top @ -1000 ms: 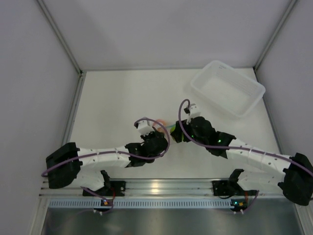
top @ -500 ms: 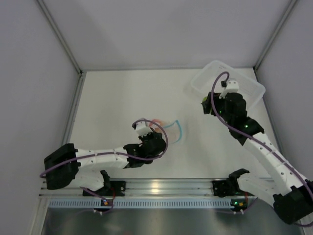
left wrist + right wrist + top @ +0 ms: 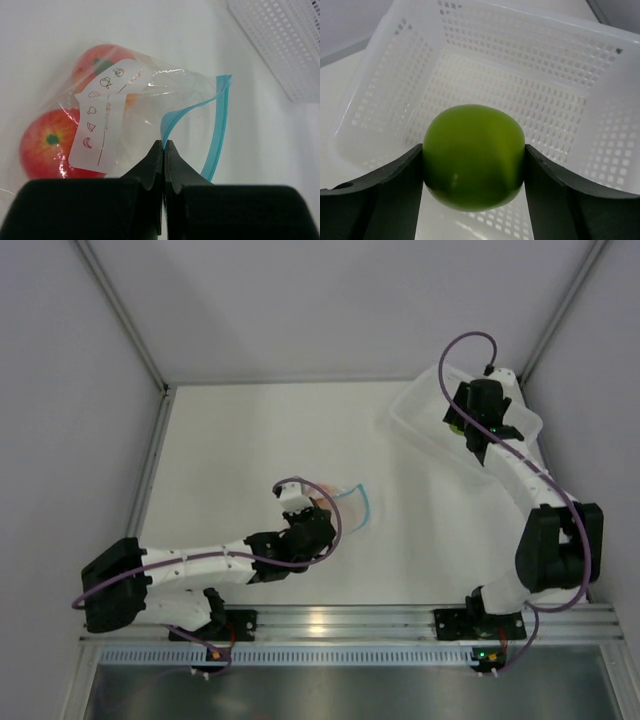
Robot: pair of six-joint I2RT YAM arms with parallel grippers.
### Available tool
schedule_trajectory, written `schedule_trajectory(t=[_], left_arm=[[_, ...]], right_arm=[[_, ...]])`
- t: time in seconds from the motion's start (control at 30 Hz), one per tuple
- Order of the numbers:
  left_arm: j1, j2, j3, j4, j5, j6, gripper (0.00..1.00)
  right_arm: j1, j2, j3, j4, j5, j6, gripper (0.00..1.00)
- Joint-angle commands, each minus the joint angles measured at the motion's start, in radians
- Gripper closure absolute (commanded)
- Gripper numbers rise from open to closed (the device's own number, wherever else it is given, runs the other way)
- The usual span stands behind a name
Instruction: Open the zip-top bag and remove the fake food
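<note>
The zip-top bag [image 3: 150, 95] lies on the table with its blue-teal mouth open. My left gripper [image 3: 163, 146] is shut on the near side of its zip strip [image 3: 172, 120]. Inside the bag are two red pieces of fake food [image 3: 45, 145] [image 3: 95, 57], with an orange patch behind the label. From above, the left gripper [image 3: 318, 512] sits at the bag [image 3: 350, 502] in mid-table. My right gripper [image 3: 473, 150] is shut on the lime green fake fruit [image 3: 473, 165], held above the floor of the white bin [image 3: 385, 85].
The white perforated bin [image 3: 415, 420] stands at the back right corner, with the right wrist above it; it also shows at the upper right of the left wrist view [image 3: 285, 45]. Grey walls enclose the table on three sides.
The right arm has carried the green fruit from beside the bag to the back right, over the bin. The left gripper has kept its hold on the zip strip.
</note>
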Motion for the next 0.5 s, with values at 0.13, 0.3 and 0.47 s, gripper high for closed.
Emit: schedule_trajectory(t=[0.13, 0.3, 0.47], left_arm=[[0.008, -0.073, 0.081, 0.017, 0.073, 0.191, 1.00], [0.020, -0.124, 0.084, 0.018, 0.084, 0.235, 1.00], [0.040, -0.174, 0.058, 0.017, 0.094, 0.264, 1.00]], right_arm=[[-0.036, 0.331, 0.305, 0.050, -0.026, -0.059, 0.58], [-0.044, 0.518, 0.477, -0.059, -0.052, -0.065, 0.49], [-0.044, 0.535, 0.502, -0.102, -0.092, -0.058, 0.01]])
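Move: The right hand holds the green apple, with the basket's middle about 11 cm ahead, 5 cm to its right and 12 cm below. The bag with the remaining fruit is some 20 cm back, 29 cm to its left and 13 cm lower. From the left hand, pinching the bag's zip edge, the basket's middle lies about 31 cm ahead, 36 cm to the right and 6 cm lower. Right carries the apple some 10 cm forward and down into the basket and opens; left lifts the bag. ##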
